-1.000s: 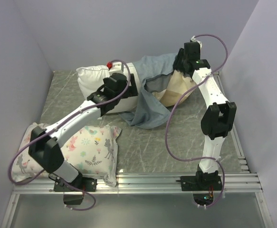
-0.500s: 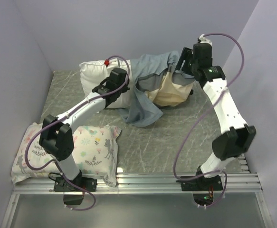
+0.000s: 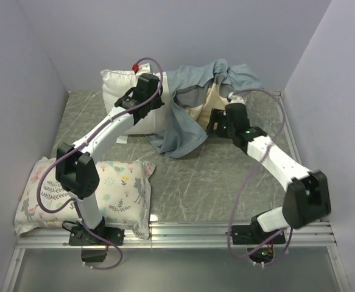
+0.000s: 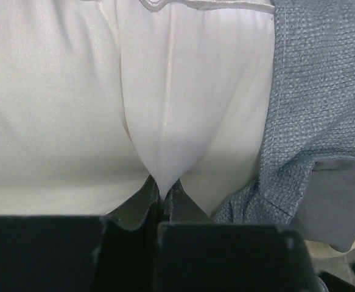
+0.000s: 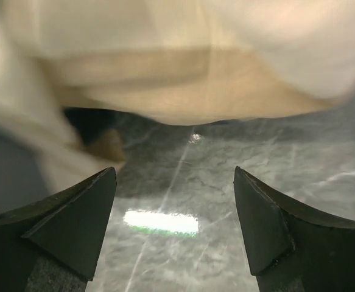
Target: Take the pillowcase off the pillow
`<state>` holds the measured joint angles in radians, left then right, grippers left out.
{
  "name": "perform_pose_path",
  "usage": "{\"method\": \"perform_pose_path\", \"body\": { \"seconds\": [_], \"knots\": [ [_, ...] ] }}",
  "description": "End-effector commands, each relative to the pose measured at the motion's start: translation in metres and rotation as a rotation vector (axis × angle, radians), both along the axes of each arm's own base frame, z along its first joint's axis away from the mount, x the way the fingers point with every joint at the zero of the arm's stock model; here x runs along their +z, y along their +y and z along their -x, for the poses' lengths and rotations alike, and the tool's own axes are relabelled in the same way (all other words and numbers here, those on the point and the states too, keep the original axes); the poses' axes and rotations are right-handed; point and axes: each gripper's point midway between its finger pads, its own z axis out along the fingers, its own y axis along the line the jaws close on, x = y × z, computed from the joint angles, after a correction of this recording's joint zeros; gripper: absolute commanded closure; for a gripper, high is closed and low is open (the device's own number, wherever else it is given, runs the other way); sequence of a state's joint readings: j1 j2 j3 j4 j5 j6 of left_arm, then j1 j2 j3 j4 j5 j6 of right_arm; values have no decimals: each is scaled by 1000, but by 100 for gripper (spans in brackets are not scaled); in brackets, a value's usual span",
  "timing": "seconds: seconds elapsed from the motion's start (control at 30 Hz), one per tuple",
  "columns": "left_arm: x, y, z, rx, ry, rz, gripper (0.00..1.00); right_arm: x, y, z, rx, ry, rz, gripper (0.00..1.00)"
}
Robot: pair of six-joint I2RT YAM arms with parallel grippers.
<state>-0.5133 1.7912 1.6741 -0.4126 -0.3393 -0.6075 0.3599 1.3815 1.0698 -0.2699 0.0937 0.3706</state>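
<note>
The plain white pillow lies at the back left of the table, its right part still inside the blue-grey pillowcase. That cover is bunched up toward the back wall, with a tan stripe showing. My left gripper is shut on a fold of the pillow's white fabric, and the pillowcase's hem sits just to its right. My right gripper is low over the table in front of the tan fabric. It is open, with only marble between its fingers.
A white pillow printed with flowers and animals lies at the near left by the left arm's base. Pale lavender walls enclose the marble table on three sides. A metal rail runs along the near edge.
My left gripper has shut on the pillow. My right gripper has let go of the pillowcase, opened wider, and dropped down toward the table's middle.
</note>
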Motion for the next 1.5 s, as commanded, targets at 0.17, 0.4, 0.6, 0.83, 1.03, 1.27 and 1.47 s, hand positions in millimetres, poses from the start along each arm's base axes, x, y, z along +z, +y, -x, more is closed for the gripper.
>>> {"method": "perform_pose_path", "body": {
  "seconds": [0.17, 0.4, 0.6, 0.83, 1.03, 1.27, 1.47],
  "knots": [
    [37, -7, -4, -70, -38, -3, 100, 0, 10, -71, -94, -175, -39, 15],
    [47, 3, -1, -81, -50, 6, 100, 12, -2, -92, -183, -261, -24, 28],
    [58, 14, -2, -76, -69, 6, 100, 17, -13, -92, -232, -249, 12, 100],
    [98, 78, -14, 19, -148, 75, 100, 64, -86, -61, -424, -232, 76, 100],
    [144, 177, -21, 216, -247, 134, 100, 119, -185, -22, -639, -265, -10, 100],
    [112, 195, -51, 244, -178, 127, 100, 134, -211, -6, -685, -261, -40, 100],
    [75, 175, -66, 141, -129, 132, 100, 111, -200, -12, -619, -216, -62, 100]
  ]
}}
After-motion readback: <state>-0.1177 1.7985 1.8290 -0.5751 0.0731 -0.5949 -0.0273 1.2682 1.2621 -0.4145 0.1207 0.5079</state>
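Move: The beige lining fold of the pillowcase lies about 7 cm ahead of the open right hand, level sideways and 2 cm lower. The blue flap hangs some 12 cm to that hand's left and 2 cm nearer the base, about 5 cm lower. The pillow, already pinched by the left hand, has its middle roughly 8 cm left of the left hand, 1 cm ahead and 5 cm below; from there the fold is about 19 cm right, 1 cm ahead and 8 cm below. The pillowcase's beige lining gets pinched by the right fingers, which dip and reach about 8 cm forward to close on it; the right hand then hauls it right some 15 cm and up 12, backing a little and turning clockwise. The left hand holds nearly still at first, then, keeping its pinch, drags the pillow 13 cm left and slightly up against that pull. ##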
